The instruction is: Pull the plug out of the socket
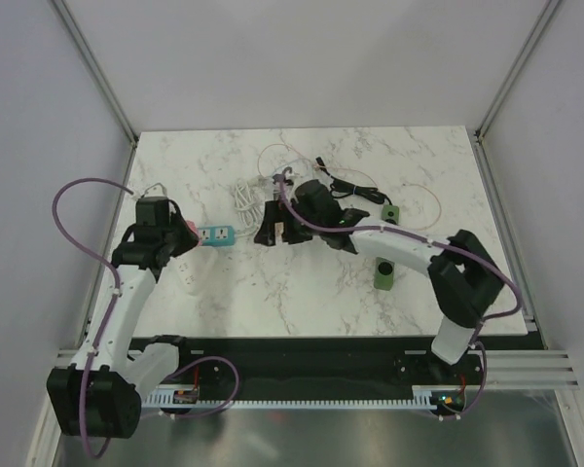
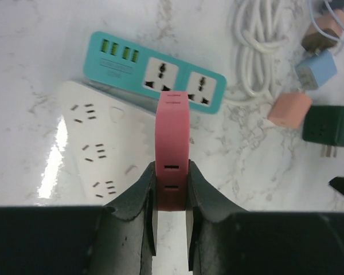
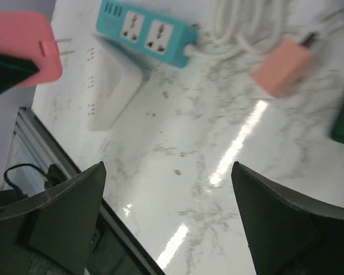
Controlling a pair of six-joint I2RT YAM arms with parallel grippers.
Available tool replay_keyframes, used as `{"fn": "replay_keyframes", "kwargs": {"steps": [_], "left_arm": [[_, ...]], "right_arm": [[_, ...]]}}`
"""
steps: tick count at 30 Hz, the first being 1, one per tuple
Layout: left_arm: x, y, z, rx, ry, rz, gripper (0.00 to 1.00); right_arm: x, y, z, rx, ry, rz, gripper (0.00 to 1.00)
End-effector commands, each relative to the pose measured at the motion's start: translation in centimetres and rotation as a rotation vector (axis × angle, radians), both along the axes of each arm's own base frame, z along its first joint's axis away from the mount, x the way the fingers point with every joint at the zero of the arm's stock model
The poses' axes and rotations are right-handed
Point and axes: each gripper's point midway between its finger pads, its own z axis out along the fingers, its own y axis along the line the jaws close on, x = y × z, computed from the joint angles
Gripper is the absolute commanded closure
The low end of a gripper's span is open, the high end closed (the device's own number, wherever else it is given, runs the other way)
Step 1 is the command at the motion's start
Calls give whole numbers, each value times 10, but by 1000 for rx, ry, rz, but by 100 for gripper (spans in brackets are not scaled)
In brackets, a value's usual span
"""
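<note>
My left gripper (image 2: 171, 192) is shut on a pink plug (image 2: 172, 143) and holds it above the table, just in front of the teal power strip (image 2: 155, 71). In the right wrist view the pink plug (image 3: 23, 46) shows its two bare prongs in the air, apart from the teal strip (image 3: 146, 31). In the top view the left gripper (image 1: 180, 233) sits just left of the teal strip (image 1: 215, 234). My right gripper (image 1: 273, 229) is open and empty over bare marble (image 3: 169, 195), to the right of the strip.
A white power strip (image 2: 97, 149) lies beside the teal one. A coiled white cable (image 2: 258, 34), a blue adapter (image 2: 315, 69), a second pink adapter (image 2: 290, 110) and a dark green adapter (image 2: 331, 127) lie to the right. A green block sits further right.
</note>
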Motion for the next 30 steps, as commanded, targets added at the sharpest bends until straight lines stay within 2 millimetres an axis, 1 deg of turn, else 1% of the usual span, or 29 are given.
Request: {"fn": "replay_keyframes", "kwargs": {"steps": [1, 2, 3, 4, 5, 6, 7, 8, 9, 10, 11, 12, 13, 14, 15, 16, 17, 19, 20, 21, 22, 24, 26, 27, 28, 29, 30], "left_arm": [[5, -44, 11, -117, -55, -94, 98], [1, -65, 9, -150, -49, -161, 98], [4, -78, 13, -175, -77, -196, 98], [2, -91, 5, -210, -59, -222, 98], [-3, -115, 3, -248, -53, -300, 98], [3, -130, 7, -277, -90, -349, 98], [5, -144, 0, -310, -77, -382, 98], [-5, -166, -8, -373, -43, -472, 98], [4, -183, 2, -438, -100, -520, 98], [1, -196, -15, -486, -52, -555, 98], [-9, -213, -16, -556, -23, -628, 98], [0, -227, -3, -603, -89, -667, 98], [-5, -240, -5, -629, -73, -716, 98], [-2, -247, -14, -631, -50, -721, 98], [0, -252, -17, -633, -41, -728, 98], [5, -258, -13, -633, -50, -739, 98], [5, -264, -24, -632, -13, -746, 98], [10, -272, -25, -642, 3, -762, 97], [8, -277, -30, -651, 27, -770, 96], [8, -279, -41, -655, 67, -759, 96], [7, -281, -45, -659, 89, -758, 96], [6, -281, -60, -661, 138, -733, 94], [7, -279, -68, -649, 159, -704, 90], [9, -279, -73, -643, 166, -699, 86], [11, -279, -72, -639, 161, -697, 84], [10, -278, -77, -627, 178, -689, 81], [10, -276, -80, -608, 189, -683, 75]], "right_arm": [[25, -70, 22, -70, -125, -109, 2], [22, -90, 9, -116, -131, -128, 2], [28, -110, 24, -105, -162, -173, 2], [23, -126, 12, -135, -147, -191, 2], [30, -145, 12, -137, -146, -233, 2], [29, -156, 22, -116, -159, -252, 2], [26, -169, 13, -124, -138, -265, 2], [23, -175, 14, -106, -127, -262, 2], [29, -191, 20, -90, -132, -300, 2], [25, -197, 14, -88, -116, -300, 2], [28, -208, 17, -74, -118, -313, 2], [25, -213, 12, -78, -106, -316, 2], [25, -217, 12, -76, -106, -320, 2], [25, -222, 15, -67, -107, -329, 2], [24, -226, 13, -67, -99, -333, 2], [23, -229, 11, -69, -96, -335, 2], [23, -232, 11, -67, -93, -341, 2], [20, -235, 10, -67, -94, -343, 2], [19, -236, 11, -67, -97, -345, 2], [18, -237, 10, -68, -95, -346, 2], [17, -238, 8, -72, -92, -346, 2], [17, -240, 6, -76, -90, -347, 2], [17, -241, 5, -80, -89, -346, 2], [17, -241, 3, -83, -86, -345, 2], [17, -240, 3, -82, -85, -345, 2], [17, -239, 1, -83, -79, -334, 2], [17, -238, 1, -82, -75, -330, 2]]}}
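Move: The left hand already holds the pink plug and takes it to bare table just short of the green adapter, which lies about 28 cm to its right, 7 cm ahead and 11 cm below. The teal strip is 2 cm right and 4 cm ahead, the white strip about 4 cm left and 5 cm back. The right hand is empty: the green power strip lies some 35 cm to its right, 1 cm back and 9 cm lower, the adapter 10 cm right, 5 cm ahead. The left hand keeps its grip on the pink plug and sweeps it about 27 cm to the right, away from the white and teal strips, sinking some 9 cm on the way and finishing almost straight down just short of the green adapter, while the wrist turns clockwise, rolls right side up and tips the fingers down. The right hand, fingers still wide open, clears out at the same time, swinging about 24 cm right past the green adapter towards the green power strip with a slight clockwise turn, then hovers there. ##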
